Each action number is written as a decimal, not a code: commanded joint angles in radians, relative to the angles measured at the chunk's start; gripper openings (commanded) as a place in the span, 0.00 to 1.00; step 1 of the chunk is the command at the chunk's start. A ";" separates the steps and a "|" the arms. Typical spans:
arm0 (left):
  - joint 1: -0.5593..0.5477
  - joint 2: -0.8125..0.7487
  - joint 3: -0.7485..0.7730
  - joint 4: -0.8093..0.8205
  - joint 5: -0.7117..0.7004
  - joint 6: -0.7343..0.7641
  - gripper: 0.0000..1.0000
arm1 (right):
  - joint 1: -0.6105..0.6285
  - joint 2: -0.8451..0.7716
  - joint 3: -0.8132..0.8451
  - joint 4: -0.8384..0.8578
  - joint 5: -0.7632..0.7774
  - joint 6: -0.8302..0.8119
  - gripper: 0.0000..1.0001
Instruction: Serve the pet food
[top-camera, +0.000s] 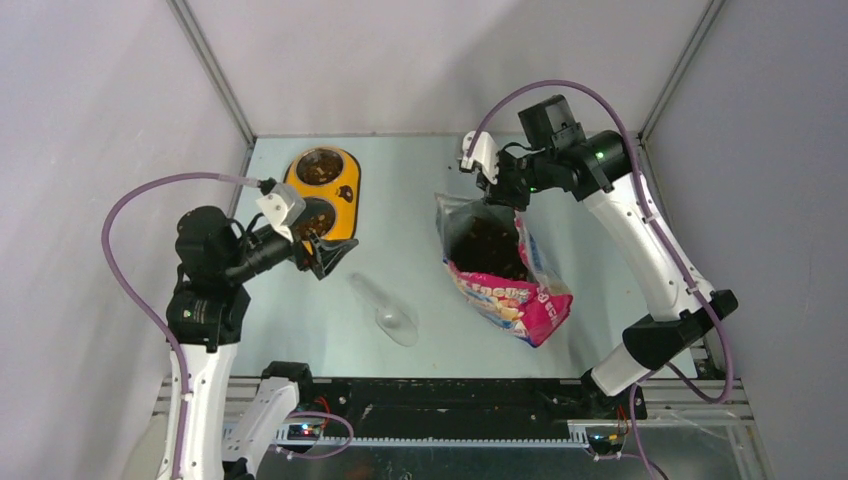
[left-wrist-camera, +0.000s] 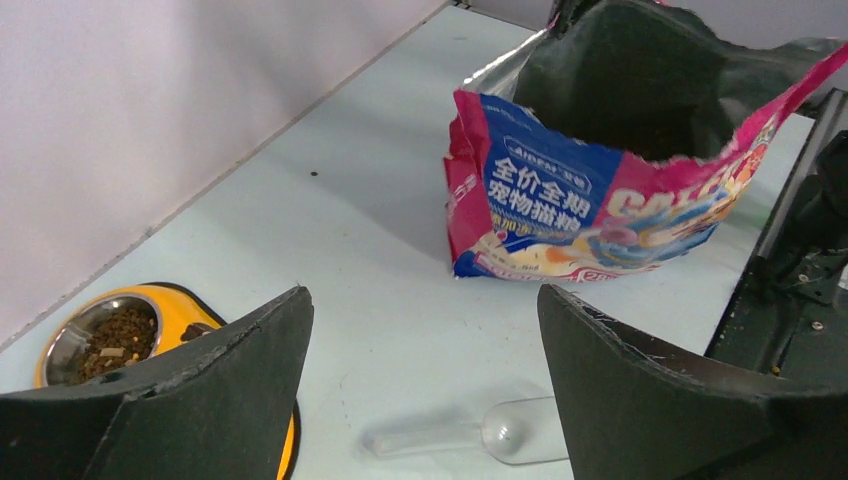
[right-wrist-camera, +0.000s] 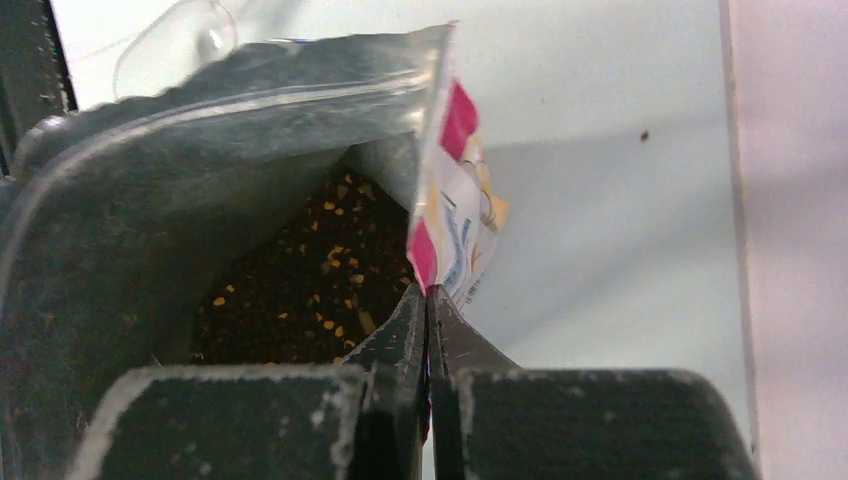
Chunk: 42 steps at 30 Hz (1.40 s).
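Pet food (right-wrist-camera: 300, 290) lies as a dark brown heap inside the open pink-blue bag (top-camera: 505, 285), which sits right of the table's middle. My right gripper (right-wrist-camera: 428, 295) is shut on the bag's (right-wrist-camera: 445, 180) far rim, one finger inside the mouth and one outside. More pet food (left-wrist-camera: 115, 335) fills the steel bowls of the orange feeder (top-camera: 345, 190) at the far left. My left gripper (left-wrist-camera: 425, 330) hangs open beside the feeder with nothing between its fingers. The clear scoop (top-camera: 385, 310) lies empty on the table, below and ahead of the left gripper.
Grey walls close in the table on the left, back and right. The arm bases and a black rail run along the near edge. The scoop (left-wrist-camera: 480, 435) lies between the feeder and the bag (left-wrist-camera: 560, 200).
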 joint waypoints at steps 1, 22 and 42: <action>0.015 -0.005 -0.007 -0.021 0.065 -0.009 0.90 | 0.050 0.011 0.132 0.160 -0.202 -0.067 0.00; -0.033 0.013 -0.002 -0.189 0.164 0.159 0.90 | 0.133 0.187 0.332 0.174 -0.315 -0.041 0.00; -0.346 0.262 0.163 -0.297 -0.054 0.408 0.90 | -0.344 -0.385 -0.146 -0.108 -0.416 0.030 0.75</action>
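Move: Right at its far rim, the closed right fingers hold the food bag, whose middle is about 6 cm back of them and 17 cm below; from that hand the clear scoop lies some 27 cm left, 7 cm back and 31 cm down on the table. From the empty, open left hand the bag is roughly 32 cm to the right and level ahead, 22 cm lower; the scoop is 7 cm right and 1 cm ahead, the bowls some 22 cm ahead and 10 cm left, both about 35 cm down. Dragging the pinched rim about 9 cm to its left and slightly back, the right hand turns some 15 degrees counter-clockwise, then opens, lets go and pulls up and away to the right, ending with a swing back. The open left hand sinks about 6 cm, easing back and then right towards the bag above the scoop, its wrist turning clockwise. ##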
